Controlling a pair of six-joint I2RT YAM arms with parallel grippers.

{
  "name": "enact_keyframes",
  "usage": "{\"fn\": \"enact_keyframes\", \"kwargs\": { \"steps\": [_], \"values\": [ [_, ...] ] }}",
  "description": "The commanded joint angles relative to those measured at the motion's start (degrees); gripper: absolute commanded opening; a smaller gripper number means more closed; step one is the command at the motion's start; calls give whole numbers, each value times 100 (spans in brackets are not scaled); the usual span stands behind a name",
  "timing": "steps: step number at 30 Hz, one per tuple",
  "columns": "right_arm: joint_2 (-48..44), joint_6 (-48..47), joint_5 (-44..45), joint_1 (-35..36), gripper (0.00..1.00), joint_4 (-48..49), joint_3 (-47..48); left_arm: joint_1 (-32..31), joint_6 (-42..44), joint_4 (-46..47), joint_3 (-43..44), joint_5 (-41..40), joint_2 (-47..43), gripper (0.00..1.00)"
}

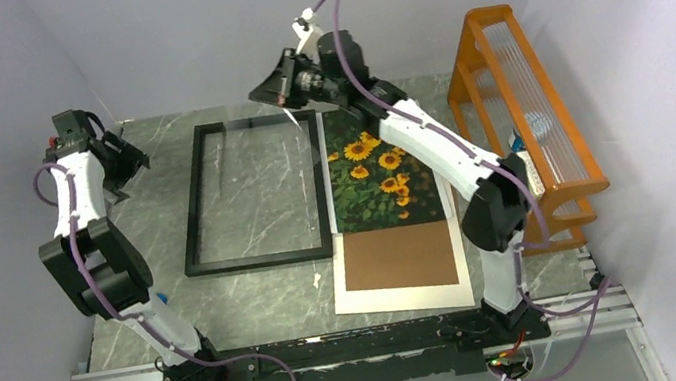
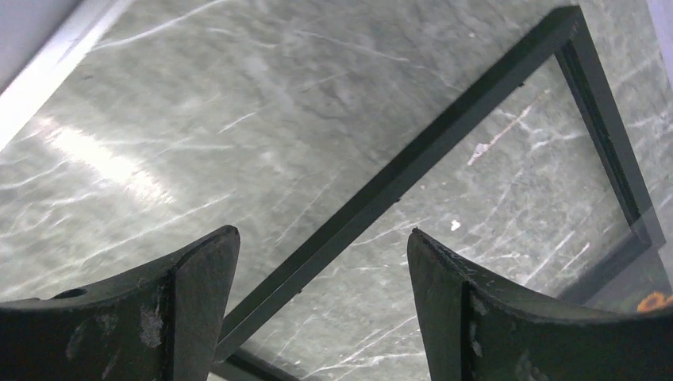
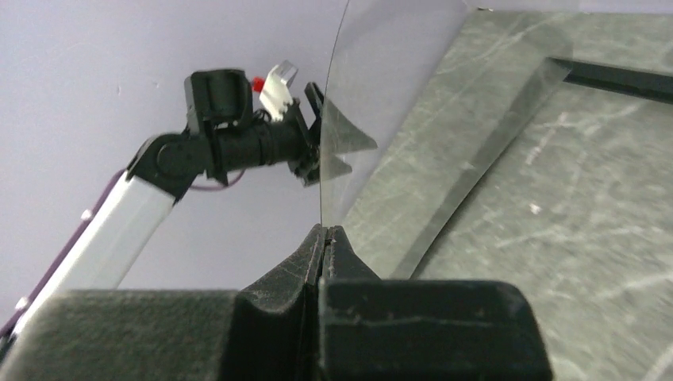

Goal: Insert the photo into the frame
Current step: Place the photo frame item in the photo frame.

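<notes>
The black frame (image 1: pixel 253 191) lies flat on the marble table left of centre, and its left rail (image 2: pixel 444 135) crosses the left wrist view. To its right lies the sunflower photo (image 1: pixel 377 174), untouched by either gripper. My right gripper (image 1: pixel 286 100) hovers over the frame's far right corner. It is shut on the edge of a clear, slightly curved sheet (image 3: pixel 381 95) that rises from between its jaws (image 3: pixel 326 230). My left gripper (image 1: pixel 122 162) is off the frame's left side, raised above the table. It is open (image 2: pixel 321 238) with nothing between its fingers.
A brown backing board (image 1: pixel 400 257) rests on a white mat sheet (image 1: pixel 400 292) just in front of the photo. An orange wooden rack (image 1: pixel 525 112) stands along the right wall. The left arm (image 3: pixel 230 143) shows through the clear sheet in the right wrist view.
</notes>
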Motion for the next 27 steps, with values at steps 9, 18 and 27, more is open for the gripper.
{"fn": "enact_keyframes", "kwargs": {
  "steps": [9, 18, 27],
  "values": [
    [1202, 333, 1135, 592, 0, 1141, 681, 321, -269, -64, -613, 43, -631, 82],
    [1708, 2040, 1309, 54, 0, 2619, -887, 337, -97, 171, -425, 653, 15, 82],
    [1611, 2893, 1594, -167, 2, 2639, -1743, 374, -76, 317, -113, 1181, 651, 81]
  ]
}}
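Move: The photo frame, where the clear sheet in the right hand is being taken, has its middle about 6 cm ahead of that hand, 9 cm to its left and 37 cm below. At that same depth the sunflower photo lies some 7 cm ahead and 22 cm right, the mat board about 12 cm back and 21 cm right. From the left hand the frame's middle is roughly 3 cm ahead, 24 cm right and 14 cm below, its left side 8 cm right. The clear sheet, still pinched by one edge in the shut right fingers, goes about 8 cm left, then back right as far while moving forward and dropping some 25 cm towards the frame, the wrist tipping down about 30 degrees and turning clockwise. The open left hand draws back a little, then sinks about 7 cm and eases forward beside the frame's left side. ##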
